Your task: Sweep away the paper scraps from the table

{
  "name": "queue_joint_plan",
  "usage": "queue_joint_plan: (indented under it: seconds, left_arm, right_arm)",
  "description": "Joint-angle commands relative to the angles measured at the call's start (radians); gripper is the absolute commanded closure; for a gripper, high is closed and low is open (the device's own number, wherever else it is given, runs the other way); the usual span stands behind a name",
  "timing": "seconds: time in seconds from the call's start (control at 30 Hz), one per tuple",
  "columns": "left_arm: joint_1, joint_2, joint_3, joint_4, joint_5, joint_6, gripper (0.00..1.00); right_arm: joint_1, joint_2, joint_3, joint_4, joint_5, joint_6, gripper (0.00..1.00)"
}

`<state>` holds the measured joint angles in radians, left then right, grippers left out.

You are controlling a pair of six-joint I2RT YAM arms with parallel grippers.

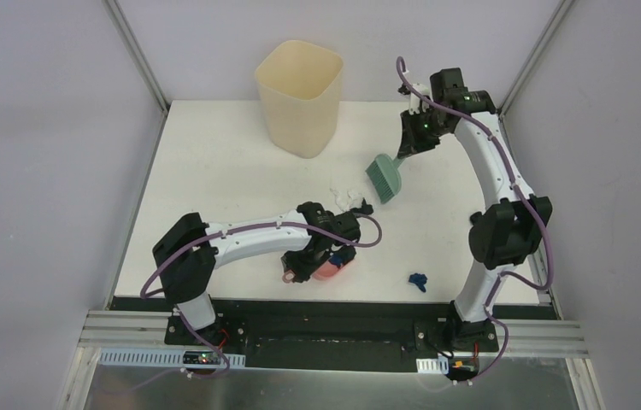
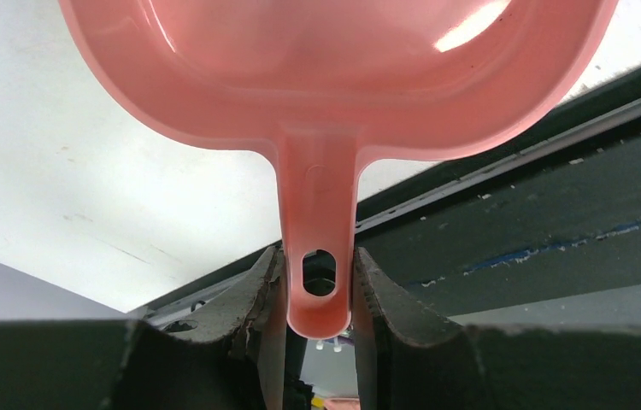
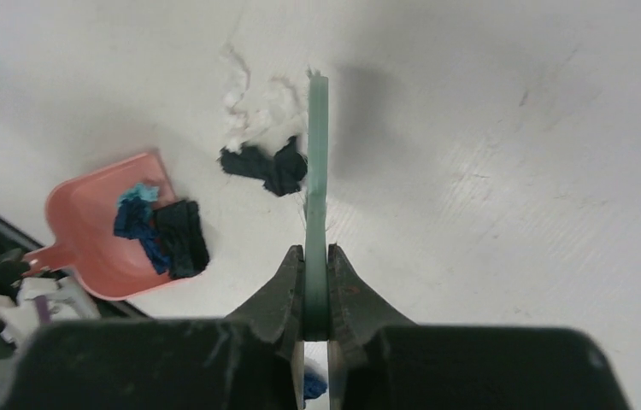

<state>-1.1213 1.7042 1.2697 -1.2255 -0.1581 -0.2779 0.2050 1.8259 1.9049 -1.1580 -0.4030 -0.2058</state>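
Observation:
My left gripper [image 2: 319,286] [image 1: 304,266] is shut on the handle of the pink dustpan [image 2: 334,77] [image 1: 334,270], near the table's [image 1: 214,171] front edge. In the right wrist view, teal, blue and black paper scraps [image 3: 161,226] lie in the dustpan [image 3: 95,248]. My right gripper [image 3: 317,290] [image 1: 402,152] is shut on the green brush [image 3: 318,162] [image 1: 384,177], which hangs near the middle of the table. Left of the brush lie a white scrap [image 3: 244,120] [image 1: 347,198] and a dark scrap [image 3: 267,166] [image 1: 363,207]. Alone at the front right lies a blue scrap [image 1: 419,280].
A tall cream bin [image 1: 298,98] stands at the back of the table, left of the right arm's wrist. A black strip [image 1: 334,307] runs along the front edge by the arm bases. Grey walls close in both sides.

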Motion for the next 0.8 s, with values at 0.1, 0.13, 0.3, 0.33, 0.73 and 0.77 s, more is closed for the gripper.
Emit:
queue_joint_plan:
  seconds: [0.1,0.13,0.3,0.33,0.73,0.77]
  left_arm:
    - [0.062,-0.007,0.026,0.005,-0.049,-0.033,0.84]
    - [0.069,0.002,0.032,0.005,-0.048,-0.025,0.84]
    - [0.105,0.065,0.088,-0.007,-0.05,0.02,0.84]
    - [0.111,0.077,0.099,-0.01,-0.05,0.029,0.84]
    - [0.156,0.174,0.183,-0.01,-0.051,0.105,0.84]
    - [0.157,0.179,0.183,-0.004,-0.051,0.11,0.84]
  right_arm:
    - [0.034,0.134,0.112,0.062,0.232,0.038,1.0]
    - [0.045,0.158,0.127,0.051,0.24,0.038,1.0]
    - [0.135,0.237,0.181,0.022,0.309,0.022,1.0]
    - [0.153,0.247,0.188,0.016,0.308,0.02,1.0]
    - [0.291,0.202,0.11,-0.14,-0.05,0.006,1.0]
    - [0.292,0.183,0.092,-0.138,-0.073,0.009,1.0]
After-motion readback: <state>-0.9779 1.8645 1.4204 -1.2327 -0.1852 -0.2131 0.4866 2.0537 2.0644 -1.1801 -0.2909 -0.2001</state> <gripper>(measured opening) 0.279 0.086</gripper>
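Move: The right hand still holds the green brush high, with the dark scrap about 7 cm to its left, 3 cm back and some 20 cm below. The white scrap is 11 cm left and 1 cm back, and the pink dustpan's middle is about 15 cm left and 20 cm back, both about as far below. From the left hand, which grips the pan's handle, the dark scrap is roughly 21 cm ahead and 17 cm right, the pan's middle 4 cm ahead and 9 cm right, both about 5 cm lower. The right hand reaches about 5 cm forward while sinking as much to bring the raised brush down by the dark and white scraps, then turns back and sweeps some 10 cm left and 6 cm back towards the dustpan's mouth, the wrist first standing more upright and ending turned a little counter-clockwise, with the bristles against the scraps. Meanwhile the left hand keeps its grip on the handle and slides the pan about 5 cm forward to meet the brush, low and nearly level. ##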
